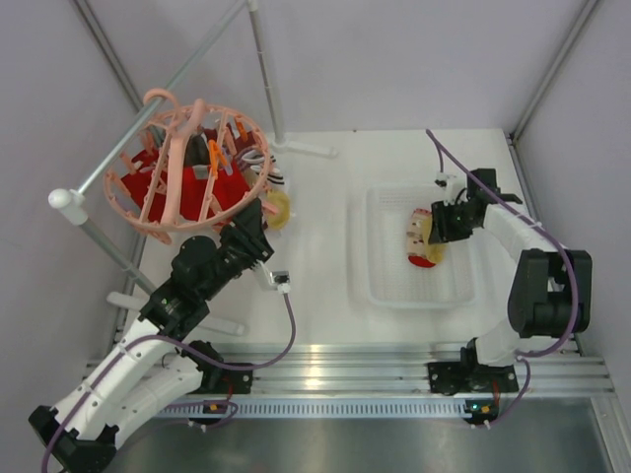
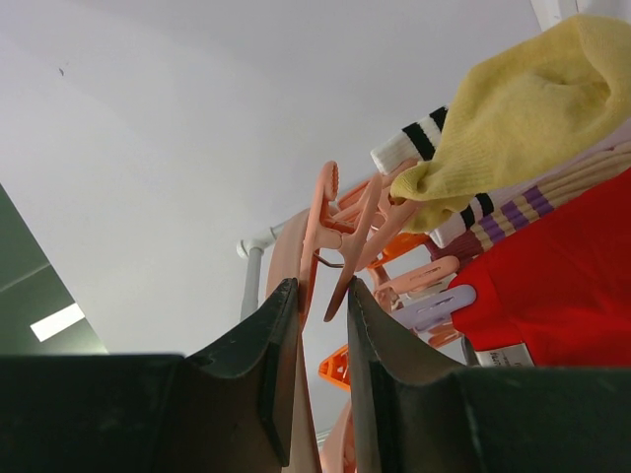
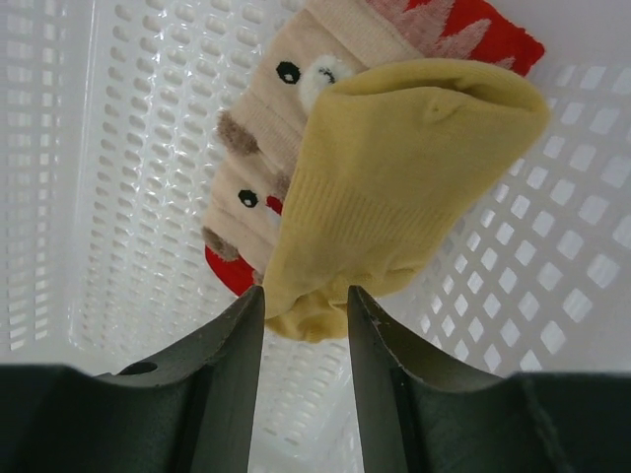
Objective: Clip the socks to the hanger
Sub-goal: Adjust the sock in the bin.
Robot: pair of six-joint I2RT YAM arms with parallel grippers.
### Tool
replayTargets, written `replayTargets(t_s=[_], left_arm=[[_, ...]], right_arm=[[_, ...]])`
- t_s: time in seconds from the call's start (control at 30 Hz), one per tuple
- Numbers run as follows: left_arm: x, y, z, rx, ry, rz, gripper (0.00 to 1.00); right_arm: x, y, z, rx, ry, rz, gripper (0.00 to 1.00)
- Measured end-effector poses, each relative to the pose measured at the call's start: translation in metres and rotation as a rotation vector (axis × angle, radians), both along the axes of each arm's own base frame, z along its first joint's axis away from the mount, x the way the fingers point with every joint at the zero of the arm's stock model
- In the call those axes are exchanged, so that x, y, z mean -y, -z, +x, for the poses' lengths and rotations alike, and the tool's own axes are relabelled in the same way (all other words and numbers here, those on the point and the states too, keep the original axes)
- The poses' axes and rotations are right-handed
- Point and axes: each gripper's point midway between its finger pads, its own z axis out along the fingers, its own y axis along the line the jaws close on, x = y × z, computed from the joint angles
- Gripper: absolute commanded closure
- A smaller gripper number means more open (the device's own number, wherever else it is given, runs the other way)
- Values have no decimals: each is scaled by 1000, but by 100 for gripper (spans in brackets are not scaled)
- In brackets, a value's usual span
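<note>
The peach-pink hanger [image 1: 168,225] hangs from the rail at the back left, with red socks [image 1: 222,192] and a mustard sock [image 1: 279,209] clipped on it. My left gripper [image 1: 258,217] reaches up to its rim. In the left wrist view the left gripper [image 2: 323,286] is shut on a peach clip [image 2: 340,222], beside a yellow sock [image 2: 523,99], a striped sock [image 2: 414,138] and a red sock [image 2: 572,266]. My right gripper [image 1: 434,225] is down in the white basket [image 1: 380,286]. The right gripper [image 3: 306,294] stands open astride the end of a yellow sock [image 3: 404,168], which lies on a red-and-beige patterned sock [image 3: 256,168].
A grey metal rail [image 1: 148,118] crosses the back left, with an upright pole [image 1: 264,69] and a foot [image 1: 306,148] on the table. Frame posts and white walls close in the sides and back. An aluminium base bar [image 1: 345,360] runs along the near edge.
</note>
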Motion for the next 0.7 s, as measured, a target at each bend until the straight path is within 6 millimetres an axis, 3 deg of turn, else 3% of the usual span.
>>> replayTargets(t_s=[0.23,0.37,0.47,0.6,0.7], left_arm=[[0,2,0,-4,0,3,100],[0,3,0,-4,0,3,100],[0,2,0,-1,0,1,100],[-1,1,-1,0,0,0,100],[-1,1,-1,0,0,0,100]], right_arm=[[-21,9,-4,-36,-34,-2,60],[-22,22,-7,-73,-34,-37,62],[-20,25,-6,-76,-26,-65,71],[-15,26,-4,-71,-13,-96,96],[-12,26,-4,-70,-7,-112,100]])
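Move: The yellow sock's middle is about 4 cm ahead of the right gripper, 1 cm to its left and 4 cm below; its near end lies almost under the fingers. The reindeer-faced sock lies on the sock's left, some 3 cm farther left, at the same height and distance out. The bin's right wall stands roughly 8 cm to the gripper's right. From the left gripper the yellow sock is some 38 cm right, 10 cm ahead and 30 cm below. Slide the right gripper about 2 cm left over the near end of the yellow sock and sink some 2.5 cm onto it, fingers still part open. Then shut the fingers fully, pinching the cloth at that end's left edge, while easing back right about 1 cm and tilting the wrist slightly. ##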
